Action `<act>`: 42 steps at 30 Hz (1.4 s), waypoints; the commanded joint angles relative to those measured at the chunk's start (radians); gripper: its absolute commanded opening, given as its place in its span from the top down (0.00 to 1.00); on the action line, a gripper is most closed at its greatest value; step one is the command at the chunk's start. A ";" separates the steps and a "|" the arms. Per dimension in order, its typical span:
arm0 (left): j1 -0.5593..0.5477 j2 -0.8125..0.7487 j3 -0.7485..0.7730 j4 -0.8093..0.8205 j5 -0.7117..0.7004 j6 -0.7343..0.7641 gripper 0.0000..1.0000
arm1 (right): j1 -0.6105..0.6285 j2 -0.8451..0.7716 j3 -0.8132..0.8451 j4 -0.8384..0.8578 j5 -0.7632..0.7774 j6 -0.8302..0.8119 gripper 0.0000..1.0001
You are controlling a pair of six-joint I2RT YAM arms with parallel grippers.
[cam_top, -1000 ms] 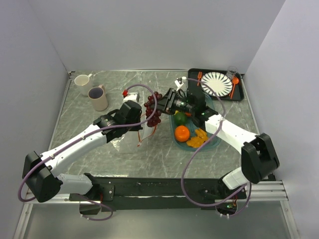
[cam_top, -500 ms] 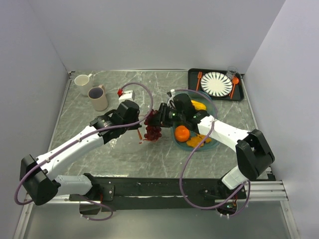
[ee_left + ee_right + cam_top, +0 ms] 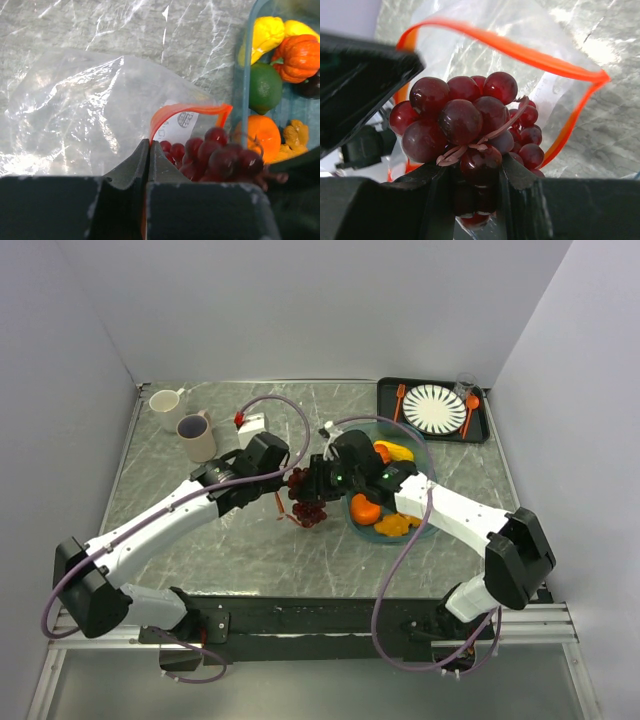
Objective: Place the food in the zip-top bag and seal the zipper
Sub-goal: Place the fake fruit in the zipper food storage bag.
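The clear zip-top bag (image 3: 75, 115) lies on the table, its orange-red zipper (image 3: 187, 109) pulled into an open loop. My left gripper (image 3: 148, 145) is shut on the zipper's near edge and holds the mouth up. My right gripper (image 3: 472, 170) is shut on the dark red grape bunch (image 3: 460, 120), which hangs in the bag's mouth inside the zipper (image 3: 520, 50) loop. From above, the two grippers (image 3: 282, 485) (image 3: 308, 490) meet over the grapes (image 3: 308, 505). More food sits in the teal tray (image 3: 241, 75): yellow piece (image 3: 267, 32), green one (image 3: 265, 87), orange (image 3: 260, 135).
Two mugs (image 3: 168, 405) (image 3: 197, 437) stand at the back left. A black tray at the back right holds a striped plate (image 3: 435, 408), an orange fork (image 3: 400, 397) and spoon (image 3: 470, 410). The teal tray (image 3: 430, 515) lies right of the bag.
My right gripper has carried the grape bunch down from beside the teal tray into the bag's mouth. The left gripper has shifted slightly toward the back with the zipper edge.
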 commanded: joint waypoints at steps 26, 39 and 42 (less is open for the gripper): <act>0.006 -0.088 -0.043 0.099 0.091 0.015 0.99 | 0.102 0.210 0.373 -0.236 0.176 -0.089 0.67; 0.006 -0.148 -0.131 0.116 0.114 -0.050 0.99 | 0.028 0.187 0.370 -0.138 0.162 0.022 0.30; 0.008 -0.139 -0.131 0.128 0.116 -0.050 0.99 | 0.000 0.163 0.335 -0.081 0.061 0.012 0.27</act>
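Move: The right hand already holds the grapes at the bag's mouth, whose middle lies about 5 cm to its left, 1 cm back and 4 cm lower. The orange is some 12 cm to its right and 2 cm back, the avocado 11 cm right and 5 cm ahead, both about 9 cm below. From the left hand, still pinching the rim, the mouth's middle is 3 cm right, 1 cm back and 4 cm down. The right hand pushes the grapes some 3 cm left into the left-held bag, opens, then shifts 5 cm forward. ##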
